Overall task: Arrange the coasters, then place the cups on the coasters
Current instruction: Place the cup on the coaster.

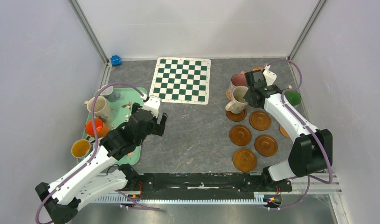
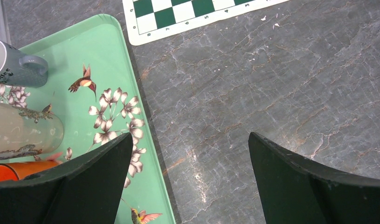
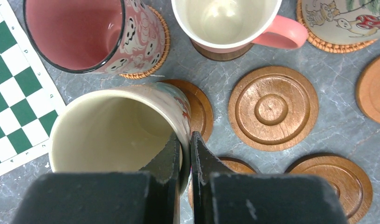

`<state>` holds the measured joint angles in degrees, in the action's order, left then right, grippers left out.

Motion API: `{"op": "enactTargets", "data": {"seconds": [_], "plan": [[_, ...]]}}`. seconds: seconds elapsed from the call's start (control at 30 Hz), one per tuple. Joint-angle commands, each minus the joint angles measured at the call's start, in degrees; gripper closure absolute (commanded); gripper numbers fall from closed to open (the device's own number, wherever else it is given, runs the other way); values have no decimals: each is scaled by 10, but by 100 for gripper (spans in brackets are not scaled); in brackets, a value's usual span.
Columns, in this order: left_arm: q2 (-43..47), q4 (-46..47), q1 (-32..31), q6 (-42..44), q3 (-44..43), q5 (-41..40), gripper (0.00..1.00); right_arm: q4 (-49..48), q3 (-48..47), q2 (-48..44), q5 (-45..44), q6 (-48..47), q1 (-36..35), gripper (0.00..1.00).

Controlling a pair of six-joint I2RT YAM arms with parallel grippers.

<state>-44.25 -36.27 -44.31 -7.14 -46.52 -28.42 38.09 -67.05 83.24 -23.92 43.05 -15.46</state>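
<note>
My right gripper (image 3: 185,135) is shut on the rim of a cream cup (image 3: 113,130), one finger inside and one outside. This cup (image 1: 237,105) is over a dark wooden coaster (image 1: 236,115); I cannot tell if it rests on it. Several bare wooden coasters (image 1: 260,120) (image 1: 240,135) (image 1: 266,145) lie in front. A pink cup (image 3: 85,32) stands on a woven coaster (image 3: 163,39), and a pink-handled cup (image 3: 225,18) stands beside it. My left gripper (image 2: 189,135) hangs open with nothing in it, over the right edge of the tray (image 2: 108,70), which holds further cups (image 1: 99,107) (image 1: 95,127).
The green-and-white chequered mat (image 1: 181,80) lies at the back centre. A green-lined cup (image 1: 293,97) stands by the right wall. A yellow cup (image 1: 80,148) sits at the tray's near left corner. A small blue thing (image 1: 115,59) lies in the back left corner.
</note>
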Motion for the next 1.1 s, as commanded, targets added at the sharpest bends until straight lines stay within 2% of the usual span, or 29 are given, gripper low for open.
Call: {"op": "enactTargets", "data": {"seconds": [0.0,0.47,0.67,0.83,1.07], "plan": [[0,12,1,11,0,-13,0,-68,-15,-6,-1,-3,2,100],[-2,11,1,12,-1,-13,0,-34,-27,10,3,-13,1,100],[-2,11,1,12,-1,-13,0,-28,-31,22,8,-15,2,97],[-2,11,1,12,-1,-14,0,-19,-39,23,4,-15,2,85],[-2,11,1,11,-1,-18,0,6,-84,16,6,-34,2,59]]}}
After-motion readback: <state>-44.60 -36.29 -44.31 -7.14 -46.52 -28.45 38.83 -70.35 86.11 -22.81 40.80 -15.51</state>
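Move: My right hand already pinches the cup by its right-hand wall. The brown coaster it is meant for lies about 4 cm to the left, 1 cm ahead and 11 cm below. The pink mug stands some 11 cm ahead and 5 cm left; the pink-handled cup 8 cm ahead, 5 cm right. An empty coaster lies 6 cm right and 2 cm back. From my left hand the cup's coaster is roughly 15 cm ahead, 29 cm right, 17 cm below. I lower the cup with my right hand about 1.5 cm, nearly straight down onto the brown coaster, in front of the pink mug, tipping the fingers down only slightly. Once down I pause, open the fingers to about a third so the pinch on the cup's wall ends, and start back up some 1.5 cm, drifting about 1 cm forward, the fingers still straddling the rim. ##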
